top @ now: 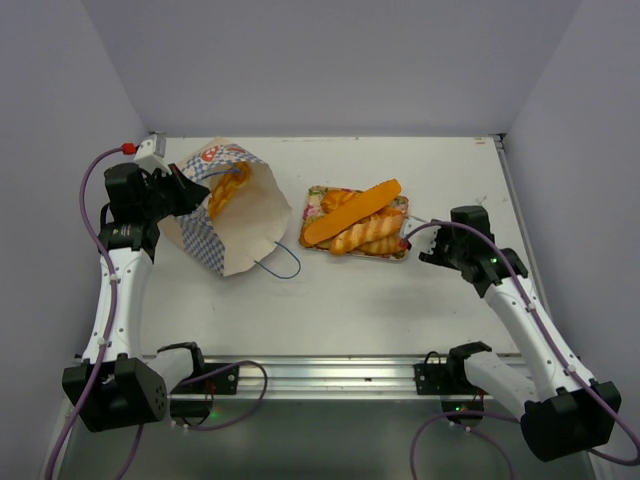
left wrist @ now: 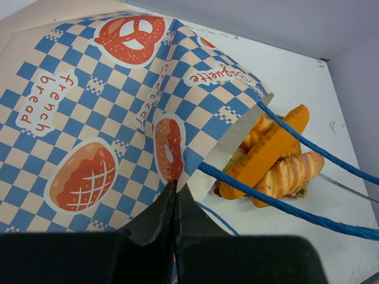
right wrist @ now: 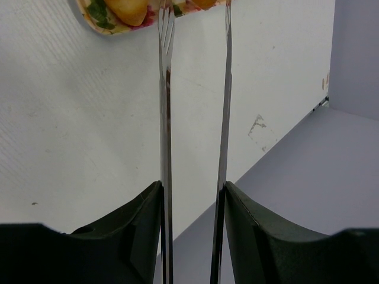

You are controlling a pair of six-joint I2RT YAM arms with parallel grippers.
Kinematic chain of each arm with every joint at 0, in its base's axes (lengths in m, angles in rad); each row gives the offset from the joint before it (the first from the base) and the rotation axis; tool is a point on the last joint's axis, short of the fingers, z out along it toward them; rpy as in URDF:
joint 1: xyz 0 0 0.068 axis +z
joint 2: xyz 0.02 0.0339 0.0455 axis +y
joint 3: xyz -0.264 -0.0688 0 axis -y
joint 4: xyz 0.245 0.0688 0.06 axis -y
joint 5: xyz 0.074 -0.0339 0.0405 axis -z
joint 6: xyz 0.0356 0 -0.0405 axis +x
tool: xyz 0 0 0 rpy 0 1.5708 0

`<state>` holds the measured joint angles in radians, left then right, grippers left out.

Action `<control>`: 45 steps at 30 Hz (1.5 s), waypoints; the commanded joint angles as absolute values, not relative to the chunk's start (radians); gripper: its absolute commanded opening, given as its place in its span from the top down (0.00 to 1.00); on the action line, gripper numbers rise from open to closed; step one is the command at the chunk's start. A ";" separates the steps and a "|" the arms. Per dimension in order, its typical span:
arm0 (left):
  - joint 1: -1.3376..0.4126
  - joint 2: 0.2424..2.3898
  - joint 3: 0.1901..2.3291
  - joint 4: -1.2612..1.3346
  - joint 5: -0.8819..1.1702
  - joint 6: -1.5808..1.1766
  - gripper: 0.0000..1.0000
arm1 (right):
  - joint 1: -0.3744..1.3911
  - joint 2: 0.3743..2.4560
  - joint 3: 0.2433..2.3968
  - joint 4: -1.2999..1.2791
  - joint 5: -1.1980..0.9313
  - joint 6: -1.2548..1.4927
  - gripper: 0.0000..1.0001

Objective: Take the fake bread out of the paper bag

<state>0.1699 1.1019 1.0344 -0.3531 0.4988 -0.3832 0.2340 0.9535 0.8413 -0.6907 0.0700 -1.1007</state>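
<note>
The paper bag (top: pixel 240 215) lies tilted at the left with its mouth toward the middle, and golden fake bread (top: pixel 227 188) shows inside it. My left gripper (top: pixel 186 190) is shut on the bag's rim; in the left wrist view its closed tips (left wrist: pixel 176 187) pinch the checkered paper (left wrist: pixel 89 118). More fake bread, a long orange stick (top: pixel 352 212) and braided loaves (top: pixel 372 234), lies on the floral tray (top: pixel 316 200). My right gripper (top: pixel 432 246) sits just right of the tray, part open around metal tongs (right wrist: pixel 166 118) whose two arms stand apart, their tips at the tray's edge (right wrist: pixel 106 21).
The bag's blue cord handles (top: pixel 280 264) trail onto the table toward the tray and cross the left wrist view (left wrist: pixel 284 204). Grey walls enclose the table on three sides. My left arm's white wrist camera sits near the back left corner.
</note>
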 commanded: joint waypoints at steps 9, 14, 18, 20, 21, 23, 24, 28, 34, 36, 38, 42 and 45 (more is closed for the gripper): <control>0.178 1.109 1.072 -0.311 0.534 -0.393 1.00 | 0.158 0.911 0.890 -0.690 0.103 -1.138 0.53; 0.176 1.114 1.075 -0.310 0.535 -0.393 1.00 | 0.143 0.914 0.943 -0.733 0.089 -1.144 0.53; 0.178 1.117 1.080 -0.310 0.538 -0.393 1.00 | 0.143 0.926 1.040 -0.791 0.052 -1.132 0.54; 0.176 1.120 1.080 -0.311 0.541 -0.391 1.00 | 0.141 0.940 1.084 -0.814 0.023 -1.124 0.54; 0.178 1.121 1.081 -0.311 0.543 -0.391 1.00 | 0.143 0.959 1.106 -0.834 0.005 -1.118 0.54; 0.178 1.123 1.083 -0.314 0.543 -0.388 1.00 | 0.144 0.979 1.175 -0.856 -0.053 -1.114 0.55; 0.176 1.123 1.085 -0.316 0.542 -0.387 1.00 | 0.144 0.989 1.198 -0.880 -0.080 -1.105 0.55; 0.176 1.124 1.103 -0.339 0.531 -0.377 1.00 | 0.173 1.046 1.320 -0.951 -0.248 -1.091 0.56; 0.176 1.137 1.137 -0.371 0.526 -0.368 1.00 | 0.492 1.097 1.390 -0.962 -0.207 -1.057 0.57; 0.176 1.138 1.144 -0.383 0.526 -0.365 1.00 | 0.629 1.138 1.413 -0.954 -0.169 -1.051 0.57; 0.178 1.143 1.152 -0.399 0.528 -0.362 1.00 | 0.742 1.193 1.454 -0.940 -0.131 -1.045 0.57; 0.176 1.150 1.155 -0.413 0.538 -0.356 1.00 | 0.925 1.310 1.514 -0.866 0.039 -1.069 0.57; 0.176 1.155 1.160 -0.419 0.543 -0.356 1.00 | 1.029 1.420 1.535 -0.755 0.217 -1.118 0.57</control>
<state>0.1699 1.1500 1.1110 -0.4072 0.5140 -0.3737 0.9585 1.3361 1.4879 -0.8917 -0.0040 -1.0782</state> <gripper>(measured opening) 0.005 0.436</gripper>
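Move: The last bread, still in the bag, lies about 25 cm ahead of my right hand, some 52 cm to its left and 10 cm lower. The bag's mouth is about 17 cm ahead and 46 cm left of that hand, and the loaded tray stands in between, 16 cm ahead and 19 cm left. The loose blue handle lies 7 cm ahead and 38 cm left. From my left hand, which pinches the bag's rim, that bread is about 15 cm ahead, 18 cm below and hardly to either side. My right hand keeps the tongs half open and drifts right a little, then lifts about 11 cm off the tray's right side. It sweeps left, ending some 26 cm from its start, easing back slightly and turning roughly 45 degrees counter-clockwise, to bring the tips to the bag's mouth. My left hand keeps its pinch on the rim. ##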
